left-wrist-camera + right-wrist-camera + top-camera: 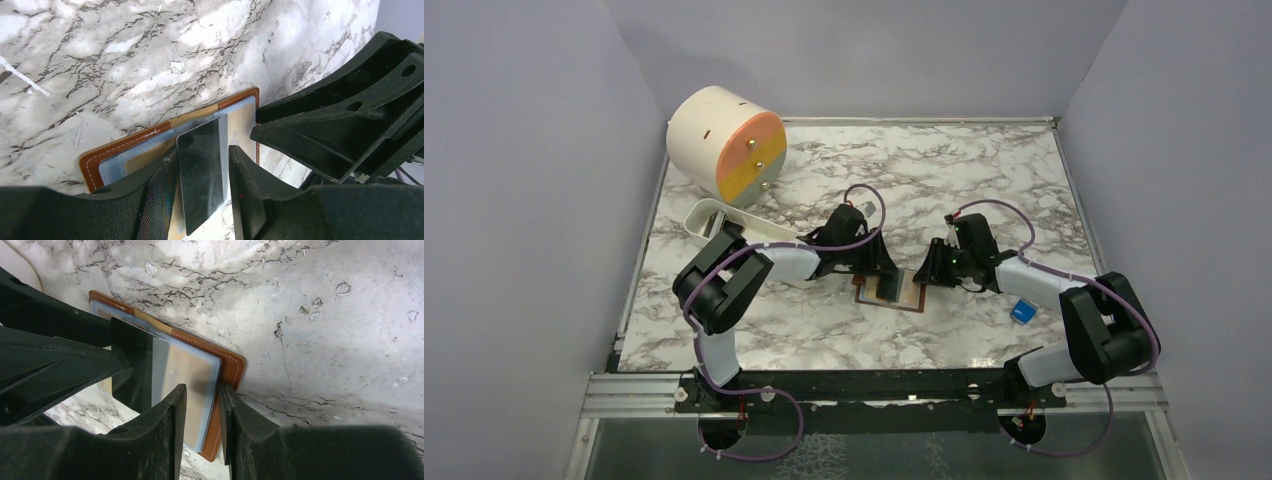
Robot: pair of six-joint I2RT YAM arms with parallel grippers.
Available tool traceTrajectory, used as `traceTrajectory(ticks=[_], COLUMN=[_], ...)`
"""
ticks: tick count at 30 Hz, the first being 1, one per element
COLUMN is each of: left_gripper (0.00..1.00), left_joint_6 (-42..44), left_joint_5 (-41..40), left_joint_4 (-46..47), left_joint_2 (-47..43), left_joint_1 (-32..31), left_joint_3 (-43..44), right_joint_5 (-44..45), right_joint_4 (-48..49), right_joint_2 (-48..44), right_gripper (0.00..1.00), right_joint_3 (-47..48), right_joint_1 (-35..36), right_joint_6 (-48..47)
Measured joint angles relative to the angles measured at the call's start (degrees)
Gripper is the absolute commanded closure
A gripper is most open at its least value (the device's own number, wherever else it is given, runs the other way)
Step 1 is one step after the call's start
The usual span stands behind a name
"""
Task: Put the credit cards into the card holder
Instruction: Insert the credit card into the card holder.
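The card holder [912, 299] lies open on the marble, a brown cover [125, 142] with pale blue pockets. A dark glossy credit card [202, 170] stands partly inside one pocket, its upper part sticking out. My left gripper [202, 150] is open around this card. The card leans by the left finger, with a bright gap to the right finger. My right gripper [202, 387] is part open over the card holder's right edge, with the pocket stack and cover between its fingers. From the right wrist the card [131, 360] shows beside the left gripper. Both grippers [876, 270] [926, 272] meet over the wallet.
A white oblong tray [714, 222] sits behind the left arm. A large cream cylinder with an orange-yellow face [724, 145] stands at the back left. A small bright-blue block [1023, 311] lies by the right arm. Grey walls close in the table's sides.
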Motion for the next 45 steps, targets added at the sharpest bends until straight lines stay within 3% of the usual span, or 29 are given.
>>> traceTrajectory(ticks=[25, 45], left_gripper=[0.56, 0.59], left_joint_6=[2.25, -5.31], left_joint_5=[-1.81, 0.59], left_joint_4=[-7.32, -4.42], left_joint_2=[-2.36, -2.16], left_joint_1=[-1.97, -5.95], left_joint_3=[0.92, -0.87], right_joint_5=[-2.56, -4.46], right_joint_4=[-2.73, 1.66], right_joint_2=[-3.45, -1.57], right_gripper=[0.69, 0.71], right_joint_3=[-2.67, -3.45], right_joint_1=[0.07, -0.02], right_joint_6=[2.32, 5.92])
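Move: The black card lies right under the left fingertips, its middle roughly 2 cm nearer the base and 2 cm to that hand's right. The holder's right pocket, where it belongs, is centred some 4 cm back and 6 cm right; the left pocket is about 4 cm back and 3 cm left. From the right hand, at the holder's right edge, the card is about 8 cm left and 1 cm back, the right pocket 4 cm left and 2 cm back. Back towards the base by about 5 cm, and rightwards after a first 1 cm shift left, the open left hand pushes the black card along into the right pocket. The right hand, fingers still set at the holder's right edge, draws the holder back some 2 cm, then eases it left by 1 cm towards the card. ##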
